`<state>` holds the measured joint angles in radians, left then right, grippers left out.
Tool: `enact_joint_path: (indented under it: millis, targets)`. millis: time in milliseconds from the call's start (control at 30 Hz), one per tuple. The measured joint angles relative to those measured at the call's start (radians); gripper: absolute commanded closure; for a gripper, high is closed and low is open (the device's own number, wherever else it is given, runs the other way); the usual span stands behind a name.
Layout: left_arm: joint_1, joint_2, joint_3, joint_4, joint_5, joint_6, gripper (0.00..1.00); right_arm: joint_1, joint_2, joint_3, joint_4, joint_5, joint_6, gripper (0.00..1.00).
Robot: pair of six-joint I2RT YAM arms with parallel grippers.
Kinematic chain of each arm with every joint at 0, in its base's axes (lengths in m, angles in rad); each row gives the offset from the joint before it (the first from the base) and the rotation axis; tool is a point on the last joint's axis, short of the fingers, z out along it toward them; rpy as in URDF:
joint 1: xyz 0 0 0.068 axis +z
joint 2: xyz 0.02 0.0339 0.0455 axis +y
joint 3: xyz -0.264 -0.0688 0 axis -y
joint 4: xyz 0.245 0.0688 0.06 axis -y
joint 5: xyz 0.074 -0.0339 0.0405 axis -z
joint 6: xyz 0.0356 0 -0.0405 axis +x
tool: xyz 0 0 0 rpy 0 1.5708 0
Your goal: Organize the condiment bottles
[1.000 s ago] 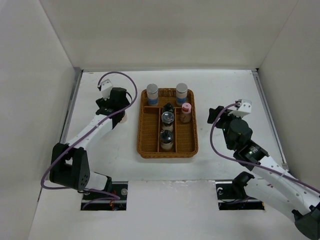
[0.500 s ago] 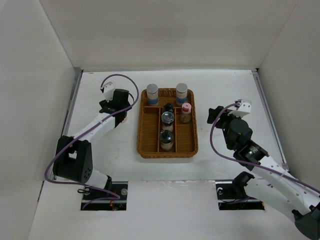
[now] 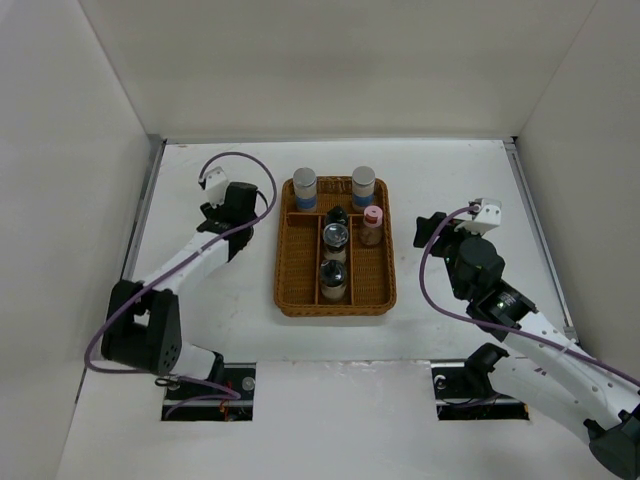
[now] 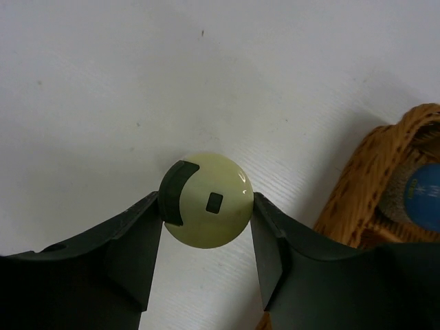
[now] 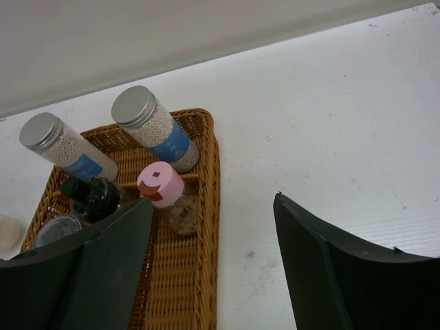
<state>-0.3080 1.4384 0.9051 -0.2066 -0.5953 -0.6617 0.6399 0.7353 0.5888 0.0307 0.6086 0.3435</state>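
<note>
A cream-coloured shaker [image 4: 206,199] stands on the white table just left of the wicker tray [image 3: 283,262], and my left gripper [image 4: 206,207] is shut on its round top, one finger on each side. From above the wrist [image 3: 238,203] hides the shaker. In the tray stand two silver-lidded cylinders with blue labels [image 3: 305,187] [image 3: 363,185], a pink-topped shaker [image 3: 373,225], a black-topped one [image 3: 337,215] and two chrome-topped ones [image 3: 335,237] [image 3: 333,276]. My right gripper [image 5: 213,201] hovers open to the right of the tray, holding nothing.
White walls enclose the table on the left, back and right. The tray's right rim [image 5: 208,172] lies just below and left of the right gripper's gap. The left gripper's right finger is close to the tray's left rim [image 4: 357,189].
The left gripper's fingers have come together on the cream shaker, and its wrist has dropped slightly. The right arm has not moved.
</note>
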Motion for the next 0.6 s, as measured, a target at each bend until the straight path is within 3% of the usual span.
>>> enact_joint_path:
  millis: [133,300,467,600]
  targets:
    - [-0.074,-0.156,-0.008,-0.006,-0.046,0.009,0.59,0.000,0.001,0.000,0.000,0.000,0.000,0.22]
    - [-0.249,-0.323,-0.010,0.022,-0.063,0.025,0.59,0.000,0.006,0.000,0.000,0.000,0.000,0.22]
    - [-0.398,-0.331,-0.040,0.046,-0.059,0.031,0.59,0.000,0.006,0.000,0.000,0.000,0.000,0.22]
    - [-0.448,-0.282,-0.048,0.052,-0.057,0.045,0.59,0.000,0.006,0.000,0.000,-0.001,0.000,0.22]
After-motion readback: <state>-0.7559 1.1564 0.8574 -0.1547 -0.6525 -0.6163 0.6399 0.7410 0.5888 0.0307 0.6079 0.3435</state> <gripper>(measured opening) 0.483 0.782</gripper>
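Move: The left fingers are already closed on the cream-capped bottle. The box's empty left compartment is centred about 13 cm to this hand's right, 8 cm back and 8 cm below. The nearer white-lidded bottle stands some 15 cm right and 7 cm ahead; the silver-lidded one is about 22 cm right and 5 cm back, with the green-capped bottle roughly 6 cm ahead of it. From the right hand, that compartment lies about 33 cm left, level fore and aft, some 21 cm below. Keeping its pinch on the capped end of the bottle, the left hand lifts it about 12 cm while swinging right and drawing back, then starts down some 3 cm as it reaches over the box's left compartment. It ends 14 cm to the right and 6 cm back, fingers tipped up somewhat and the wrist turned roughly 25 degrees clockwise. ##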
